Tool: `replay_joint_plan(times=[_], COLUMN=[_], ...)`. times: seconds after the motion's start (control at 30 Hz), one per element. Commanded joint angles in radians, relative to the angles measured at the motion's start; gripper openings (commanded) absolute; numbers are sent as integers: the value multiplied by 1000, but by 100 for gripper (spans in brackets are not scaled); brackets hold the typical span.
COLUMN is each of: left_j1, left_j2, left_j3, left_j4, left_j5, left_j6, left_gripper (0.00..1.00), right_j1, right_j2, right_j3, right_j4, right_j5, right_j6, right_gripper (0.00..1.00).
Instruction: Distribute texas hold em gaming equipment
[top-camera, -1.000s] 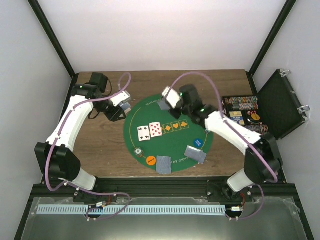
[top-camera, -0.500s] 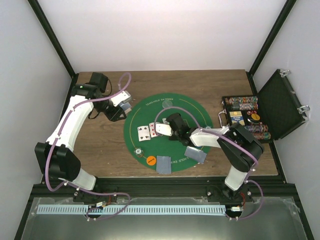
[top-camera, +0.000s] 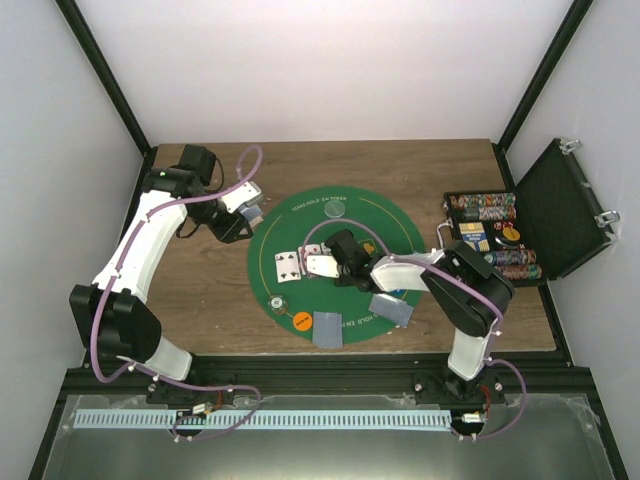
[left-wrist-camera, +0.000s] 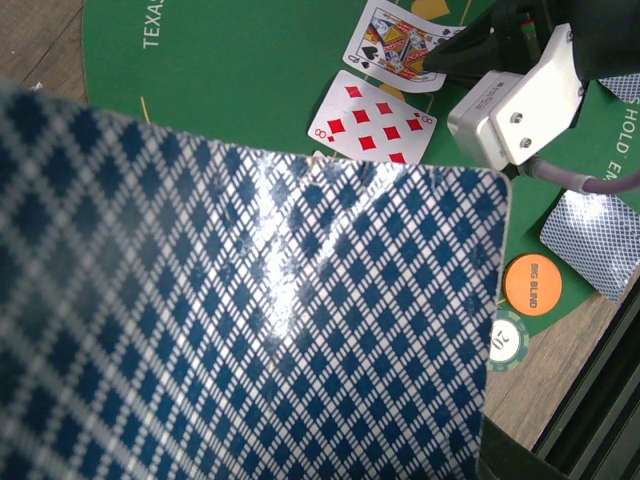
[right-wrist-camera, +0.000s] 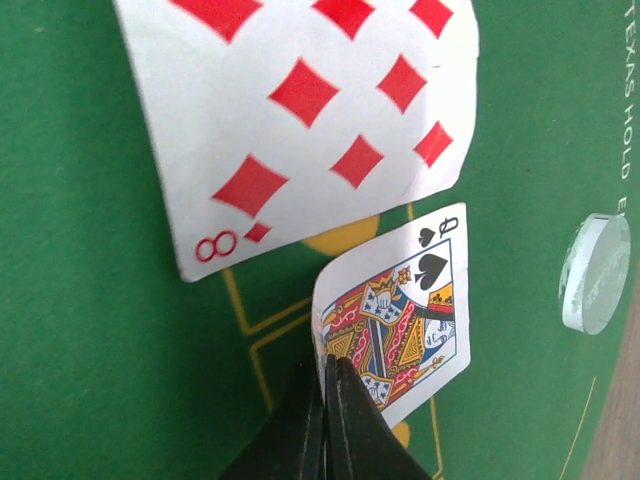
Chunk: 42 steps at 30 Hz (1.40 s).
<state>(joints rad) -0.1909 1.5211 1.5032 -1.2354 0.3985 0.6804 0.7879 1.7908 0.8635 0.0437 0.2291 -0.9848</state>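
My right gripper is shut on the lower edge of a queen of spades, held tilted just over the green mat and next to the face-up eight of diamonds. From above, the right gripper is at the mat's centre, beside the face-up eight of diamonds. My left gripper is at the mat's left rim, shut on blue-backed cards that fill its wrist view and hide its fingers. Two face-down cards lie near the front rim.
An orange big-blind disc and a green chip lie at the mat's front left. A clear disc sits near the back rim. An open black case of chips stands at the right, with its lid raised.
The right arm swung from the back of the mat down to the centre and lowered the queen beside the eight of diamonds. The left arm has not moved.
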Motion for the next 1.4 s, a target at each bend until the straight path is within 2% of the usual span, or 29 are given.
replay_joint_plan(times=[0.0,0.33,0.7,0.8,0.9,0.97,1.0,1.1,1.2,1.3,1.37], left_j1=[4,7,10,9,8,7,8,5,-2,-15,-22], left_j2=[-12,-11,-10,-11,-13,-14,-13,-16,-26,-33,-37], left_j3=[9,8,14,14,13,13,15,17,18,12,7], left_j4=[2,2,-1,-2,-6,-15,-19,-29,-45,-56,-58], left_j5=[25,22,22,24,27,40,47,59,75,87,84], left_j6=[1,2,1,2,7,15,18,22,36,48,50], left_gripper=[41,41,41,41,41,41,41,41,42,42,42], right_j1=[2,4,14,13,-25,-98,-146,-280,-346,-347,-327], right_j2=[52,35,-80,-140,-246,-290,-298,-267,-164,-44,15], right_j3=[34,28,1,14,77,155,190,299,392,485,530], right_j4=[-42,-72,-141,-151,-159,-177,-174,-120,-14,109,175], right_j5=[-5,-24,-120,-171,-323,-530,-640,-987,-1272,-1408,-1430], right_j6=[18,-12,-9,38,219,407,511,850,1199,1456,1543], right_gripper=[1,3,30,37,48,69,73,85,99,100,100])
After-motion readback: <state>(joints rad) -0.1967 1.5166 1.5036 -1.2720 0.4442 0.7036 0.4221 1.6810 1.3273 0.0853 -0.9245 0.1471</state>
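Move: The right hand, almost down on the felt, still pinches the queen of spades by its near right corner; the card's middle, over the third slot, lies about 3 cm ahead and 2 cm left. The eight of diamonds is some 8 cm left and 1 cm ahead, the clear disc about 15 cm ahead and 2 cm left. From the left hand, holding the deck, the queen lies roughly 23 cm right, 5 cm ahead and 20 cm below. The right hand releases the queen, backs about 3 cm, rises about 28 cm opening wide, fingers swinging left. ##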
